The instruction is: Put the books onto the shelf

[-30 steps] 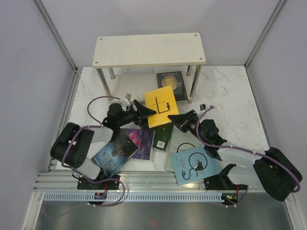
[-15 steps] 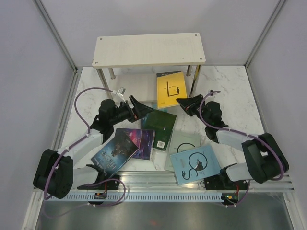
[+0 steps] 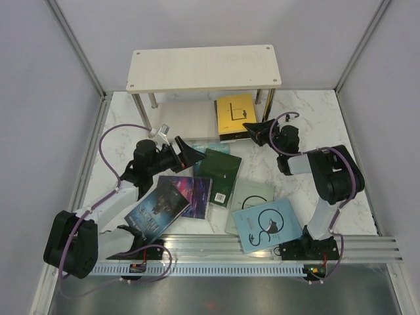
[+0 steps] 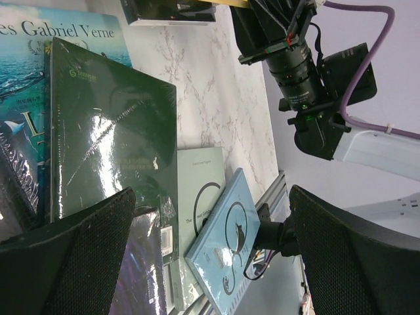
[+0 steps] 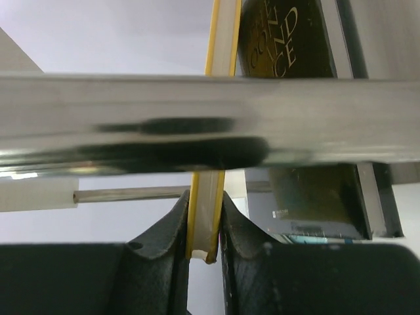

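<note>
The shelf [image 3: 203, 67] stands at the back of the table. My right gripper [image 3: 256, 131] is shut on the yellow book [image 3: 235, 113], whose far end reaches under the top board, above a dark book with gold lettering [image 5: 282, 39]. In the right wrist view the yellow book [image 5: 211, 197] is pinched edge-on between the fingers [image 5: 177, 230]. My left gripper [image 3: 190, 152] is open and holds nothing, just left of the dark green book [image 3: 220, 172]. On the table also lie dark blue [image 3: 156, 207], purple [image 3: 195, 195], grey [image 3: 252, 197] and pale blue cat [image 3: 268, 226] books.
A silver shelf leg [image 5: 197, 125] crosses the right wrist view close in front of the gripper. A teal book [image 4: 39, 79] lies partly under the dark green book [image 4: 111, 144]. The right arm [image 4: 295, 72] shows across from the left gripper [image 4: 213, 193]. Grey walls enclose the table.
My right gripper has carried the yellow book from the middle of the table back under the shelf's top board. My left gripper has opened wide.
</note>
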### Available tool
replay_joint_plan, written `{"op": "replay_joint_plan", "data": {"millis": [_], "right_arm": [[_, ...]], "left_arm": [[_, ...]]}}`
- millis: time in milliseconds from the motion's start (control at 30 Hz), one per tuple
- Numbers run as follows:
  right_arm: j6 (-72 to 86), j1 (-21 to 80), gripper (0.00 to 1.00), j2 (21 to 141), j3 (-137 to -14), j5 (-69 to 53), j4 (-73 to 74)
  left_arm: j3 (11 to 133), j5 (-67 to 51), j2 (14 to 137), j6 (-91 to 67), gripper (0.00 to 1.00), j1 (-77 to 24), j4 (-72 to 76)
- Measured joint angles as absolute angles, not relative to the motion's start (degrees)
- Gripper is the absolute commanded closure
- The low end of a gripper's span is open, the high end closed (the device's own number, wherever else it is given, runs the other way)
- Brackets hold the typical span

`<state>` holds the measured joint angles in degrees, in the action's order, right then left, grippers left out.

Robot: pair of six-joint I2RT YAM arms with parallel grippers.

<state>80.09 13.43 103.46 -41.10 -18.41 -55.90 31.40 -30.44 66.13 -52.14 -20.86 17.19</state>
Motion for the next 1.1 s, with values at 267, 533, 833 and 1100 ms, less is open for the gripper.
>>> {"op": "replay_joint_plan", "data": {"millis": [267, 533, 833, 1100], "right_arm": [[83.6, 12.6, 0.46, 108.7, -41.6, -22.3, -63.0], [87.4, 9.8, 0.29, 108.8, -38.1, -23.5, -70.0], [91.9, 7.5, 0.26, 109.5, -35.8, -28.1, -71.1], [91.7, 7.6, 0.32, 109.4, -33.2, -32.3, -71.2]], "left_arm": [[31.4, -30.4, 67.0, -51.5, 0.0, -20.7, 17.2], [31.4, -30.4, 67.8, -51.3, 0.0, -20.7, 17.0], [31.4, -30.4, 68.4, -51.3, 0.0, -20.7, 16.8], [31.4, -30.4, 69.8, -51.3, 0.01, -20.7, 16.8]]}}
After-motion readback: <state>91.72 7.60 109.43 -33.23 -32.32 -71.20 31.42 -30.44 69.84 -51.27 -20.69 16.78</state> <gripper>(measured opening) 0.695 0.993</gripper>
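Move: Still pinched at its near right-hand corner, the yellow book has its middle about 4 cm ahead of the right hand, 5 cm to its left and 1 cm above. The black book on the shelf is some 3 cm ahead, 5 cm left and 3 cm below; the shelf's front right post is 1 cm ahead, 5 cm right. The green book lies 12 cm back, 8 cm left, 14 cm below. From the left hand, the yellow book is 14 cm ahead, 13 cm right. Opening its pinch on the yellow book to about three quarters wide, the right hand first edges some 3 cm to the right, then draws back about 3.5 cm and sinks nearly 3 cm, away from the shelf, rolling its left side up some 10 degrees; the lower finger stays against the book. The wide-open left hand sinks about 2 cm. ##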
